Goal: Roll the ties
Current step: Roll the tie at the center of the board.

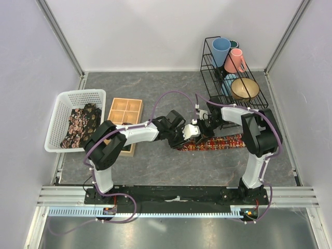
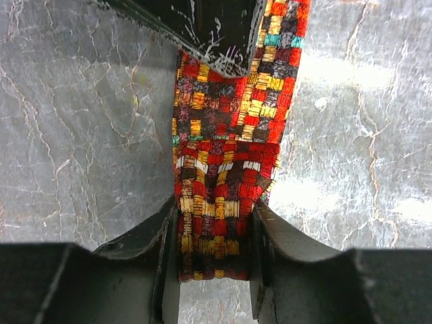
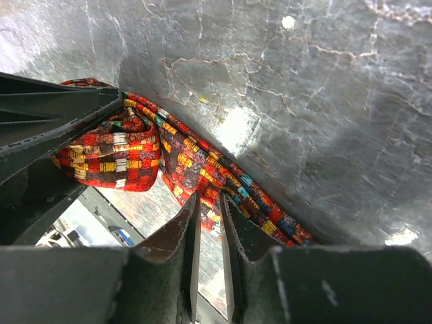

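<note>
A tie [image 1: 220,142] in red, orange and yellow checks lies flat across the grey table, right of centre. My left gripper [image 1: 185,137] is at its left end, and in the left wrist view my left gripper [image 2: 214,206] is shut on the folded end of the tie [image 2: 223,135], which fills the gap between the jaws. My right gripper [image 1: 203,129] is just beside it. In the right wrist view my right gripper [image 3: 209,197] has its jaws nearly together on the tie's [image 3: 202,165] near edge, next to the folded end [image 3: 111,155]. Further dark floral ties [image 1: 80,124] lie in the white basket [image 1: 65,98].
A wooden tray [image 1: 124,110] with compartments sits between the basket and the arms. A black wire rack [image 1: 207,62] with cups and a bowl stands at the back right. Grey walls close in the table on three sides.
</note>
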Controlling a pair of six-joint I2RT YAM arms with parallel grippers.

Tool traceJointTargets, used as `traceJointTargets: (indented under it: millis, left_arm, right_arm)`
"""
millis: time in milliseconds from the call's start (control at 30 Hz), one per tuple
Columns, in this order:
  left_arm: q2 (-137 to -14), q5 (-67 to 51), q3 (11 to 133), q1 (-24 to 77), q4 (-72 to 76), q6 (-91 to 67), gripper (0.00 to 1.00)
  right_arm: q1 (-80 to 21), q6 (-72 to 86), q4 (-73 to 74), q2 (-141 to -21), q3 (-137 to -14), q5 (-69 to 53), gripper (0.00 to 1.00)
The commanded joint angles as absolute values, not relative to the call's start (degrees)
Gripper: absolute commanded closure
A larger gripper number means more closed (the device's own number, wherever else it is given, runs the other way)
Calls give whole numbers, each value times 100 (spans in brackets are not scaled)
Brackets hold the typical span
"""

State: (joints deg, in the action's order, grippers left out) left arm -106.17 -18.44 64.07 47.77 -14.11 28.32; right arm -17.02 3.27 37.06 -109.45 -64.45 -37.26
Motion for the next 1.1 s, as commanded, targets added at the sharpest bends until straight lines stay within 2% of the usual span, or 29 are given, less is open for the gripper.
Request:
traceJointTargets:
  millis: [0,233,500,667,700,800,1067]
  left_arm:
    - [-10434,-1476,6513,4764,-1793,3085,98]
    - [-10002,-1485,6381,4711,-1539,3058,98]
    - [-10397,-1284,6266,4737,-1819,3577,98]
    - [-10705,-1064,6398,4772,-2065,3568,98]
    - [-10696,-1055,6381,4772,-2065,3560,98]
    - [-10705,-1072,6346,4772,-2039,3507,97]
    - [-10731,-1169,6363,4799,-2030,3358,96]
  right_arm:
    - [-1758,71,3384,-11399,-6284,-2927,76]
    - [-1749,44,3296,-11505,-6223,-2725,76]
    - [-1758,44,3234,-11268,-6416,-3058,75]
    - [-1740,289,3226,-10732,-6504,-4136,63]
    - [-1740,403,3191,-10644,-6504,-4348,56]
    - [-1784,886,2945,-10477,-6451,-4982,44]
    - [-2004,1888,1689,-10863,-6126,-5405,44]
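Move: The rolled end of the tie already sits between the left fingers, and lies about 8 cm to the right hand's left and 2 cm back, at its height. The tie's flat strip runs rightward from the roll, its middle some 13 cm to the left hand's right and 1 cm ahead. The wooden box is roughly 24 cm left of the left hand and 7 cm ahead; the wire rack is some 15 cm ahead of the right hand and 11 cm to its right. The tie roll stays pinched in the left fingers, which raise it about 2 cm, then set it down again 1.5 cm farther left, while the right fingertips press on the strip beside it. The right hand then comes off the strip, rising and swinging left about 5 cm towards the roll as its fingers open to roughly half and tilt some 15 degrees flatter. ##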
